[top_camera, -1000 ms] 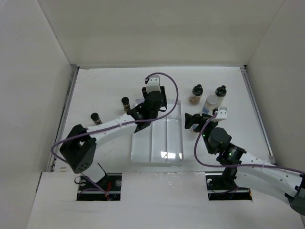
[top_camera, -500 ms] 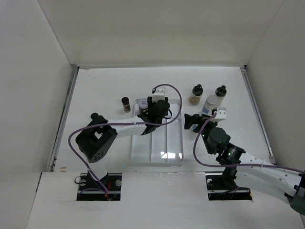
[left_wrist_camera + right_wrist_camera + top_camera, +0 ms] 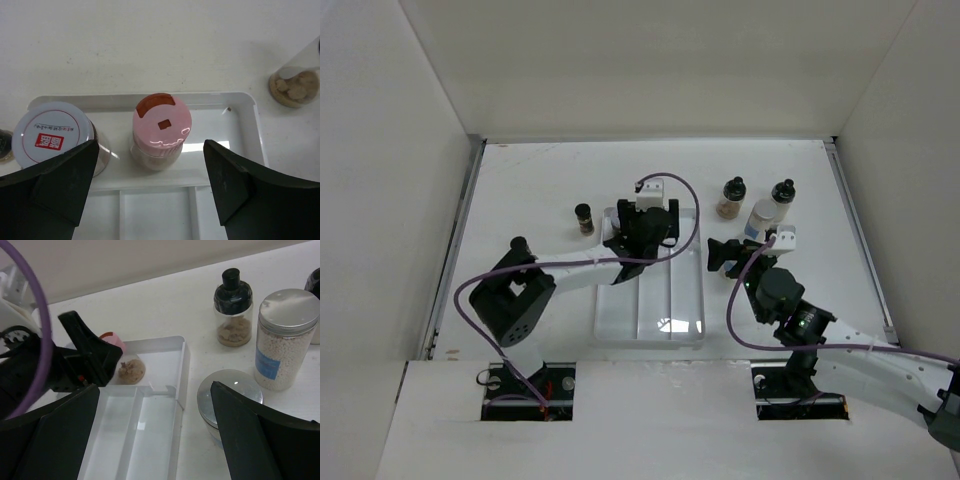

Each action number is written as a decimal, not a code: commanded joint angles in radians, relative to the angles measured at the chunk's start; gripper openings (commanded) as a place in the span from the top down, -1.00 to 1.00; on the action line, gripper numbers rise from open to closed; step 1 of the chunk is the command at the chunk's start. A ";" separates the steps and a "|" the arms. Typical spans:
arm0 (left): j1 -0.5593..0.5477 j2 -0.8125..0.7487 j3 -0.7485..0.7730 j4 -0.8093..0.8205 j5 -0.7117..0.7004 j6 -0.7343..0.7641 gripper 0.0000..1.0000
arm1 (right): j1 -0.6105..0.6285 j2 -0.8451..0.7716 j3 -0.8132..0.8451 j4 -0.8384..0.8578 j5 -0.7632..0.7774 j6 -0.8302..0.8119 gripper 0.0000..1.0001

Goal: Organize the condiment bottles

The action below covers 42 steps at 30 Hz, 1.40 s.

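A pink-capped condiment bottle stands upright in the far compartment of the clear divided tray, with a white-capped, red-labelled jar to its left. My left gripper is open around the pink-capped bottle, and both fingers are clear of it. From above, the left gripper hangs over the tray's far end. My right gripper is open and holds nothing, by the tray's right side. A low silver-lidded jar sits close to its right finger.
On the table right of the tray stand a black-capped bottle of tan bits and a silver-capped, blue-labelled jar. Left of the tray stand two dark-capped bottles. White walls enclose the table.
The left gripper has opened and let go of the pink-capped bottle in the tray's far compartment. The left arm has moved lower over the tray's far end. The right arm has stayed still.
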 commanded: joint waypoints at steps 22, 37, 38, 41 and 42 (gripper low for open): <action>0.453 -0.315 -0.159 -0.174 0.220 -0.068 -0.35 | -0.002 0.047 0.018 0.041 0.003 0.009 -1.00; 0.457 -0.157 -0.061 -0.142 0.196 -0.062 -0.03 | -0.002 0.064 0.016 0.061 -0.019 0.002 -1.00; 0.459 -0.151 -0.060 -0.142 0.196 -0.062 0.03 | -0.002 0.065 0.018 0.060 -0.019 0.000 -1.00; 0.460 -0.146 -0.066 -0.142 0.194 -0.062 0.22 | 0.000 0.050 0.018 0.060 -0.016 -0.004 -1.00; 0.462 -0.150 -0.069 -0.146 0.196 -0.062 0.29 | 0.000 0.044 0.015 0.060 -0.017 -0.004 -1.00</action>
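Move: The black-capped bottle the left hand goes for stands about 18 cm to its left, 4 cm ahead and 4 cm below. The pink-lidded bottle sits right under this hand, its middle some 4 cm down, and the white-lidded jar about 7 cm left and 1 cm ahead, 5 cm down. From the idle right hand the black-capped bottle lies roughly 33 cm left, 12 cm ahead and 13 cm below. Left hand rises 10 cm, swings some 18 cm left past the white-lidded jar, sinks, pinches the black-capped bottle's cap. ##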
